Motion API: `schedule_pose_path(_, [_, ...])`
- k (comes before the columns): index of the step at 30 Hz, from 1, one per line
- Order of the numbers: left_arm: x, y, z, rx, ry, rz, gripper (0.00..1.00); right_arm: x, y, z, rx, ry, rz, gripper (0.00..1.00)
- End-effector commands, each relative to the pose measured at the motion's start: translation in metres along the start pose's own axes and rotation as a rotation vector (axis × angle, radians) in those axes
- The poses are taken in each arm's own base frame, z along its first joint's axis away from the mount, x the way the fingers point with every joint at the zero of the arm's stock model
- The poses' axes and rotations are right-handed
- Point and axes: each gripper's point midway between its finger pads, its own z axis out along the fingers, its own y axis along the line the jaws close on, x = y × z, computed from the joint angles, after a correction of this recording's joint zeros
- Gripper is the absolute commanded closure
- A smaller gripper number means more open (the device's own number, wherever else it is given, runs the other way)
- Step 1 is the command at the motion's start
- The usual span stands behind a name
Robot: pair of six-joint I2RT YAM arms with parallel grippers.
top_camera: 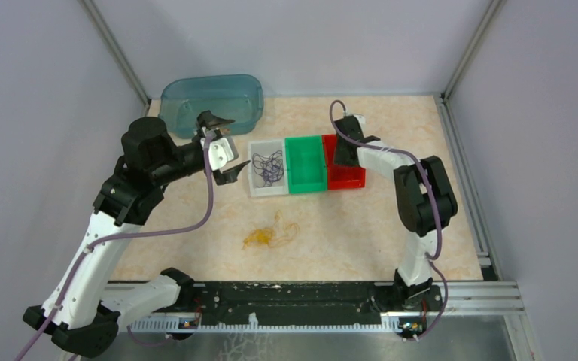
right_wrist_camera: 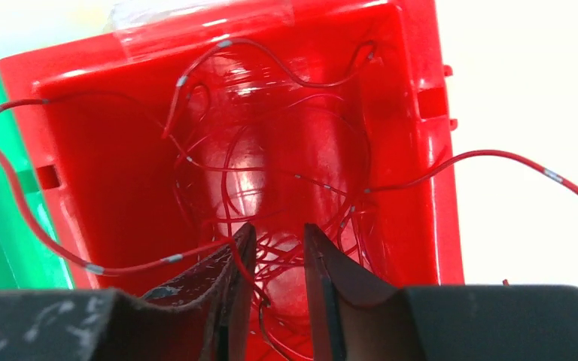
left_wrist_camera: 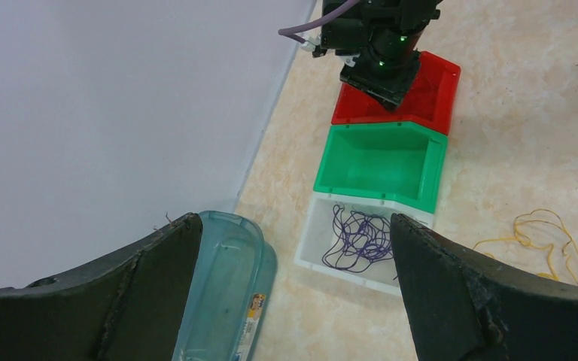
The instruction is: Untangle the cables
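The red cable (right_wrist_camera: 15, 188) lies coiled in the red bin (right_wrist_camera: 414, 150), with loops hanging over both side walls. My right gripper (right_wrist_camera: 278, 233) hangs down into that bin, jaws a little apart. One strand rests against its left finger (right_wrist_camera: 229, 278), and nothing is pinched. The purple cable (top_camera: 268, 167) is a loose clump in the white bin (left_wrist_camera: 308, 241). The yellow-orange cable (top_camera: 272, 235) lies on the table in front of the bins. My left gripper (top_camera: 233, 144) hovers wide open left of the white bin, with nothing between its fingers.
A green bin (top_camera: 306, 163) stands between the white and red bins and holds nothing. A teal tub (top_camera: 211, 101) sits at the back left, close to the left gripper. Walls close the table at the left, back and right.
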Motion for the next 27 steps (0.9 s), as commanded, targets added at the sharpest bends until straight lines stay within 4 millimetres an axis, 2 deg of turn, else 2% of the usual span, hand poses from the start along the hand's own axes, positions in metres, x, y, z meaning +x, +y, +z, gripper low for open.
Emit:
schedule_pose_path(1, [-0.012, 0.004, -0.001, -0.005, -0.048, 0.015, 0.0, -0.053, 0.022, -0.045, -0.11, -0.114, -0.004, 0.66])
schedule_pose_path(3, [-0.012, 0.004, -0.001, -0.005, -0.049, 0.017, 0.0, -0.065, 0.03, -0.062, -0.159, -0.138, 0.001, 0.62])
schedule_pose_path(8, [-0.015, 0.005, -0.002, -0.004, -0.056, 0.02, 0.0, -0.085, 0.036, -0.091, -0.184, -0.138, -0.015, 0.59])
schedule_pose_path(14, [-0.016, 0.004, -0.004, -0.001, -0.057, 0.032, 0.01, -0.093, 0.025, -0.106, -0.154, -0.153, -0.026, 0.54])
schedule_pose_path(19, [-0.017, 0.004, -0.005, 0.0, -0.061, 0.037, 0.01, -0.089, 0.01, -0.107, -0.124, -0.141, -0.02, 0.51])
schedule_pose_path(20, [-0.018, 0.004, -0.005, 0.0, -0.062, 0.038, 0.01, -0.094, 0.005, -0.117, -0.135, -0.163, 0.002, 0.51])
schedule_pose_path(25, [-0.019, 0.004, -0.006, 0.005, -0.064, 0.046, 0.01, -0.101, -0.037, -0.132, -0.123, -0.239, 0.146, 0.5])
schedule_pose_path(27, [-0.019, 0.003, -0.006, 0.006, -0.065, 0.048, 0.01, -0.099, -0.049, -0.131, -0.142, -0.252, 0.196, 0.49])
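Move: The red cable lies heaped in the red bin almost under the right fingertips, roughly 3 cm below and 1 cm back. A loose loop of it hangs over the right rim, about 8 cm to that hand's right and 2 cm ahead. The green bin's middle is some 13 cm to the hand's left, level with it fore and aft and 3 cm lower. From the idle left hand the heap lies about 18 cm ahead, 30 cm right and 38 cm below. Lift the right gripper straight up out of the red bin by about 12 cm, away from the heaped red cable, while the already parting fingers go on opening to half width. Let it drift a couple of centimetres left on the rise, then at the top swing it about 6 cm back to the right, drawing slightly towards the base. ##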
